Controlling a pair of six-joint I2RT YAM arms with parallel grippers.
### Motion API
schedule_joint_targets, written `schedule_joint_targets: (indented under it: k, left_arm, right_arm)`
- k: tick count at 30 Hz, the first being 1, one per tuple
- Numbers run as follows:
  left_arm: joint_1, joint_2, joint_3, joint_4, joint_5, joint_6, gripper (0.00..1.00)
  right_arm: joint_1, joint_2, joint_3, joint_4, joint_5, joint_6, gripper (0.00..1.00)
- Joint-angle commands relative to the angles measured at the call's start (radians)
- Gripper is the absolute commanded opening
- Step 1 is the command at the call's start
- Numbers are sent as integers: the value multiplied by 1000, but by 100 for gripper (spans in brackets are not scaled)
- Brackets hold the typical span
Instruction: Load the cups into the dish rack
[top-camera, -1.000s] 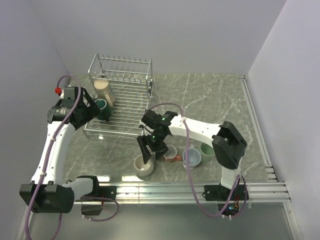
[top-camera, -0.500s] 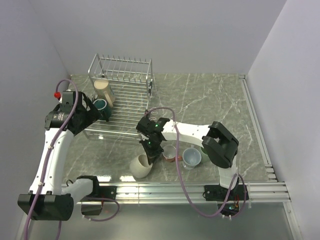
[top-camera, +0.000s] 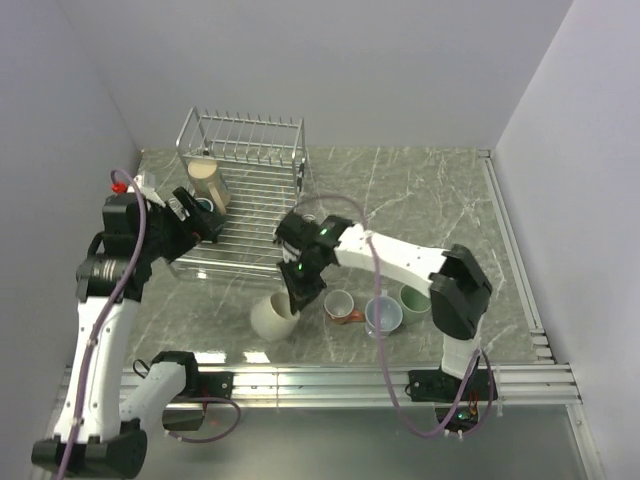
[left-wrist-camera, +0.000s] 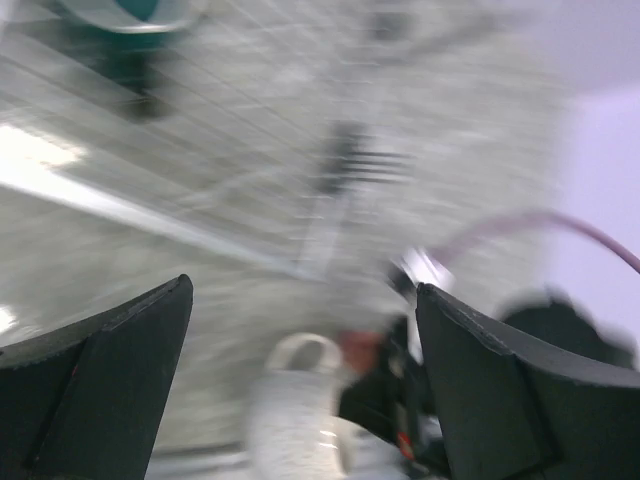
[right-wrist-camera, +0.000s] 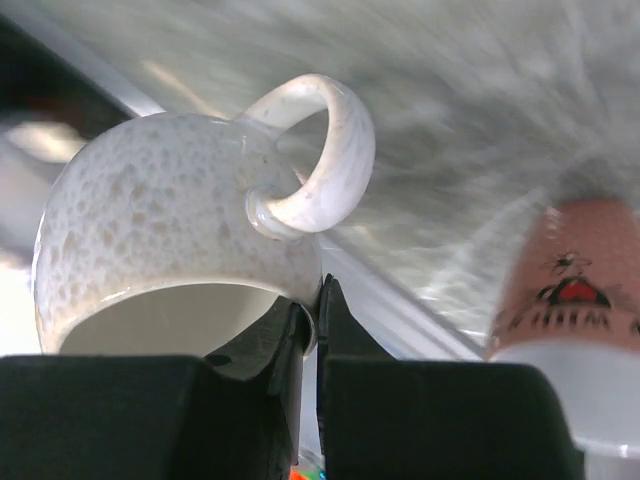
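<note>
My right gripper (top-camera: 299, 297) (right-wrist-camera: 312, 300) is shut on the rim of the wide cream cup (top-camera: 271, 318) (right-wrist-camera: 170, 220), one finger inside and one outside, just below its handle. The cup hangs tilted, mouth toward the gripper. The red-brown cup (top-camera: 340, 306) (right-wrist-camera: 570, 290), the light blue-grey cup (top-camera: 383, 315) and the pale green cup (top-camera: 414, 298) stand on the table to its right. In the dish rack (top-camera: 252, 205) are the tall tan cup (top-camera: 208, 180) and the dark green cup (top-camera: 204, 208) (left-wrist-camera: 130, 15). My left gripper (top-camera: 203, 226) (left-wrist-camera: 302, 290) hovers open and empty at the rack's left front.
The rack stands at the back left against the wall, with its upright tines along the far side. A metal rail (top-camera: 400, 378) runs along the near table edge. The left wrist view is blurred; it shows the cream cup (left-wrist-camera: 295, 420) and the right arm below.
My right gripper shut on the cream cup's rim and tipped it up and to the left. The left arm rose and moved right, close to the dark green cup in the rack.
</note>
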Motion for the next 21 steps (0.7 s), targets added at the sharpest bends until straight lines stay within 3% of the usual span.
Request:
schedule_joint_targets:
  k: [1, 3, 5, 8, 17, 21]
  left_arm:
    - [-3, -119, -70, 313, 388, -110, 99]
    - [-3, -158, -116, 537, 520, -201, 99]
    - [-3, -169, -130, 645, 592, -328, 100]
    - [-3, -140, -144, 780, 614, -424, 100]
    - [-10, -75, -263, 1125, 657, -640, 99]
    - [-13, -58, -329, 1334, 677, -769, 99]
  right_arm:
    - [-129, -189, 160, 117, -252, 66, 0]
    - [-243, -256, 119, 250, -451, 199, 0]
    - [-304, -295, 41, 490, -540, 325, 0]
    - [-370, -314, 28, 709, -665, 509, 0]
    - [-375, -257, -7, 1323, -749, 1002, 0]
    - [-375, -231, 4, 1383, -759, 1057, 0]
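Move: The right gripper already holds the cream speckled cup by its rim, tilted and clear of the table. The waiting open left gripper is about 22 cm to its left, 11 cm ahead and 17 cm higher. The small pink cup stands level with the right hand, 9 cm to its right; the dish rack's middle is roughly 21 cm ahead and 15 cm to its left. From the left hand, the speckled cup is some 18 cm right, 14 cm back and 19 cm below. Still pinching the speckled cup's rim, the right hand sweeps it up nearly 30 cm and about 11 cm forward to meet the left gripper, rolling some 60 degrees until its fingers point level to the left. The left hand, fingers staying wide open, rises and comes right towards the cup, swinging its fingertips up and round to face right; both ease off near the end. ##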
